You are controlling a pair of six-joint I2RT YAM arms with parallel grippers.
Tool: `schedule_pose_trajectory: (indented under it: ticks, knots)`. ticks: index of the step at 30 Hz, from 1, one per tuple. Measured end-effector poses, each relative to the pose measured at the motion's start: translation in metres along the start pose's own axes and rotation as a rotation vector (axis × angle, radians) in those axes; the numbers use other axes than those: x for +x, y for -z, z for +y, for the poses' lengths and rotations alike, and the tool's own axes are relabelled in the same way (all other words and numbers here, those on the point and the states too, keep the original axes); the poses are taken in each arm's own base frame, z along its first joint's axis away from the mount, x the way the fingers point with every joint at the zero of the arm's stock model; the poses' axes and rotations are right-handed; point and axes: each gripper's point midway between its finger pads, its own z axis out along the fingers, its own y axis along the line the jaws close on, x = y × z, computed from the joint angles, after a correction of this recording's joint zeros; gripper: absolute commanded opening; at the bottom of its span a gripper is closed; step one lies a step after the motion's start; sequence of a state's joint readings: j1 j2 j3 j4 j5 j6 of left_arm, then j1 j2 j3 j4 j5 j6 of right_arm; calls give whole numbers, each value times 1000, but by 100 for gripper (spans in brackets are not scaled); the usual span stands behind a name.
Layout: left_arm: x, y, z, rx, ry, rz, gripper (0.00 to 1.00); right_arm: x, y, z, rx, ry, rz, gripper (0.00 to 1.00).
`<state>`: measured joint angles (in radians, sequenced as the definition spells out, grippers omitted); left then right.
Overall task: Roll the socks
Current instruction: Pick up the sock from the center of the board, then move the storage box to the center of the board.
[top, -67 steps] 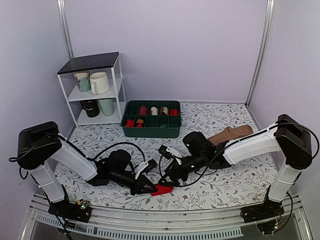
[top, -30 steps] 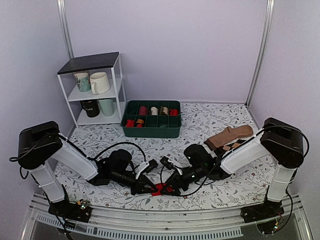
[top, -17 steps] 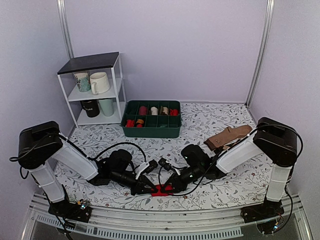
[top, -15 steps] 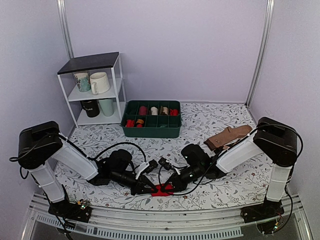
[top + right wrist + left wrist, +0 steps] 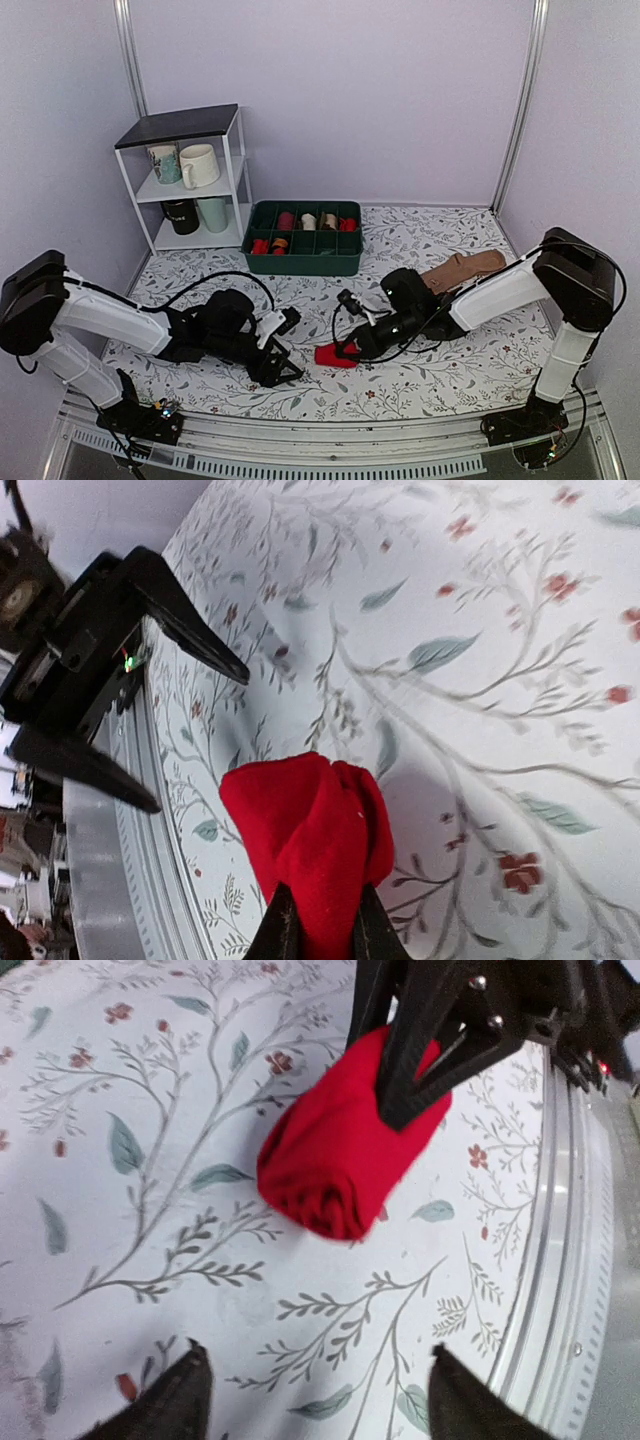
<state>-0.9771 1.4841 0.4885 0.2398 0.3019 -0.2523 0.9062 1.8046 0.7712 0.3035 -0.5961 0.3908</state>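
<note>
The socks (image 5: 333,355) are a compact red roll on the floral table, a little in from the near edge. My right gripper (image 5: 349,349) is shut on the roll's right end; in the right wrist view the red fabric (image 5: 312,825) bulges out between its two pinching fingers (image 5: 281,935). My left gripper (image 5: 285,362) stands open just left of the roll, apart from it. Its wrist view shows both fingertips (image 5: 188,1385) spread wide with bare cloth between them, and the roll (image 5: 335,1165) ahead, clamped by the right arm's black fingers (image 5: 415,1055).
A green divided bin (image 5: 304,262) with rolled socks sits at the back centre. A white shelf (image 5: 232,170) with mugs stands at back left. A tan sock and a dark patterned sock (image 5: 458,270) lie at the right. A metal rail (image 5: 565,1260) runs along the near edge.
My left gripper let go of the red roll, opened and drew back to the left. My right gripper closed on the roll and shifted it slightly right, away from the near edge.
</note>
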Motion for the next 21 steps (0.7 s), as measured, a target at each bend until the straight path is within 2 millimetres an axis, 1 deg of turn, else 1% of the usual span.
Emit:
schedule_pose_trajectory:
  ticks: [2, 3, 5, 7, 8, 10, 11, 12, 15, 16, 17, 18, 21]
  knots:
    - [-13, 16, 7, -52, 0, -42, 99, -21, 16, -9, 52, -15, -61, 0]
    - [-19, 22, 11, -74, -2, -63, 100, -34, 26, -12, 83, -18, -100, 0]
    - [-32, 38, 19, -122, -2, -110, 99, -57, 38, -13, 130, -12, -162, 0]
    - [-48, 55, 29, -173, 0, -165, 99, -95, 52, -8, 184, 12, -250, 0]
    - [-53, 61, 32, -190, 0, -182, 99, -107, 55, -7, 198, 19, -278, 0]
    - [-67, 73, 39, -232, -4, -229, 99, -138, 68, -4, 242, 32, -350, 0]
    - [-78, 84, 47, -271, -1, -266, 100, -155, 76, -2, 266, 36, -389, 0]
    - [-80, 87, 49, -284, 0, -275, 99, -170, 83, 0, 286, 40, -426, 0]
    - [-96, 107, 63, -362, 5, -341, 99, -219, 112, 0, 358, 42, -560, 0]
    - [-100, 113, 67, -384, 7, -360, 100, -231, 120, -4, 388, 37, -597, 0]
    - [-103, 119, 71, -406, 11, -380, 100, -240, 125, -7, 409, 33, -621, 0]
    - [-106, 125, 75, -423, 14, -396, 100, -249, 130, -14, 448, 22, -652, 0]
    - [-113, 136, 85, -453, 29, -434, 100, -266, 133, -33, 535, -11, -697, 0]
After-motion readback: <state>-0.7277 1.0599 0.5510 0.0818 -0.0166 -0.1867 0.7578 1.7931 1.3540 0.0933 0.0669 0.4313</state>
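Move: Beyond the right hand, which already pinches the rolled red sock, the green organizer has its middle about 30 cm ahead and 10 cm to the left, roughly level in height. The brown sock lies some 20 cm ahead of that hand and 25 cm to its right, about 4 cm lower. From the empty left hand the organizer is roughly 34 cm straight ahead, also about level. Carrying the rolled red sock in its shut fingers, the right hand sweeps forward about 23 cm and climbs some 19 cm towards the green organizer, the rise levelling off at the end, while it swings clockwise so the fingers point forward-left. The left hand backs off empty, up, forward and left, opening its fingers the rest of the way. ##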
